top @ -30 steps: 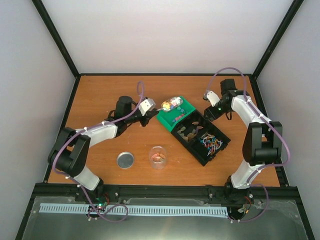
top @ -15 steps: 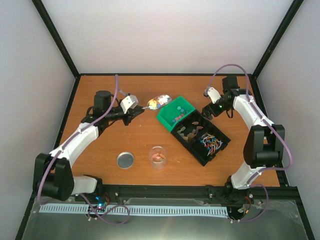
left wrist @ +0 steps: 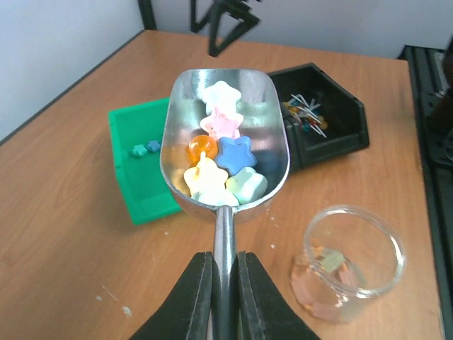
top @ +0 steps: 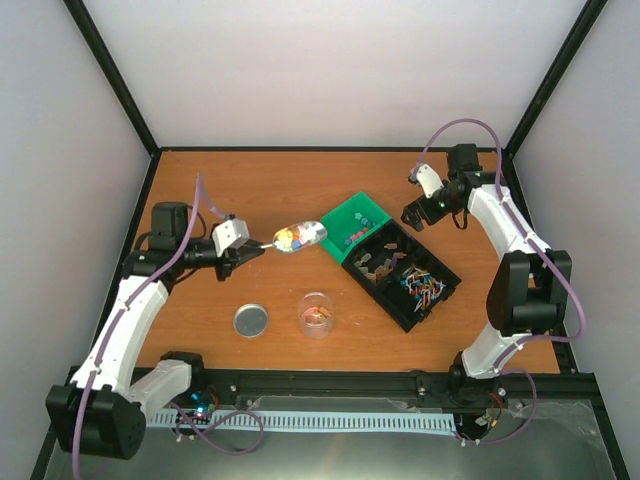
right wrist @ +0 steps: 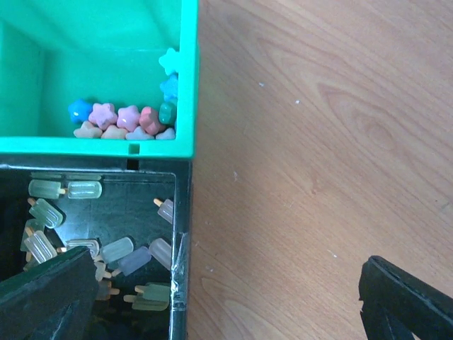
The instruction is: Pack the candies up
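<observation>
A metal scoop point(left wrist: 263, 142) holds several star-shaped candies point(left wrist: 225, 157) in white, pink, blue, yellow and pale green. My left gripper point(left wrist: 225, 283) is shut on the scoop's handle and holds the scoop level above the table, just left of the green bin point(top: 347, 215). More candies point(right wrist: 127, 119) lie in a corner of that bin point(right wrist: 187, 85). The glass jar point(top: 317, 314) stands near the front with a few pale pieces inside, to the lower right of the scoop point(top: 300, 236). My right gripper point(right wrist: 226, 287) is open over bare wood beside the bins, holding nothing.
A black bin point(top: 441, 296) adjoins the green one, with ice-lolly shaped pieces point(right wrist: 106, 248) in one compartment and thin coloured sticks point(top: 420, 285) in the other. A round metal lid point(top: 251, 320) lies left of the jar point(left wrist: 350, 262). Black frame rails border the table.
My left arm has drawn the loaded scoop back to the left, off the green bin. My right gripper has opened wide and shifted slightly toward the back.
</observation>
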Robot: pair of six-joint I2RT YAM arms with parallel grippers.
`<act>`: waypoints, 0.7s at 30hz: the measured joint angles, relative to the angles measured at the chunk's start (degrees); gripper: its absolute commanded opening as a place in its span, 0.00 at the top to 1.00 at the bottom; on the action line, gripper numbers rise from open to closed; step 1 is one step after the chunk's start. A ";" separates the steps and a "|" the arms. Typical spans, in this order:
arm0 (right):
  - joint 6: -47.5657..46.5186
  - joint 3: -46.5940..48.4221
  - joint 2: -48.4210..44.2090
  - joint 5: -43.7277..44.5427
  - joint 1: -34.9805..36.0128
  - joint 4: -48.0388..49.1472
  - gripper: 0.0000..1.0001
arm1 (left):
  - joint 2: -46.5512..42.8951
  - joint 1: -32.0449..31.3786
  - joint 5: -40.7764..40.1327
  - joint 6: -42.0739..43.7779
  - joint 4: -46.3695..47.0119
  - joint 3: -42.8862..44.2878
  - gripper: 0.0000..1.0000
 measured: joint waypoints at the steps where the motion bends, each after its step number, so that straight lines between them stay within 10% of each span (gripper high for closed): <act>1: 0.22 0.37 0.04 -0.17 0.00 0.02 0.00 | -1.03 0.04 0.20 1.57 -2.23 -0.02 0.99; 21: 2.56 2.45 0.81 -1.03 0.35 -0.35 0.00 | -16.90 0.24 -4.90 22.99 -27.28 -5.25 0.99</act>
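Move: The left gripper holds the scoop with candies in it. The glass jar stands about 11 cm to the right of this hand, 9 cm back and some 17 cm below. The silver lid lies roughly 8 cm back and 4 cm left on the table, and the green tray about 19 cm ahead and 20 cm right. From the right hand, the jar lies some 25 cm back, 25 cm left and 9 cm lower. Bring the left gripper about 10 cm straight back, so that the loaded scoop comes in beside and above the glass jar. Start out level, then sink some 4 cm while still drawing back. Keep the fingers shut on the scoop handle, and tip the scoop's nose down roughly 10 degrees towards the right, with a slight clockwise swing. ##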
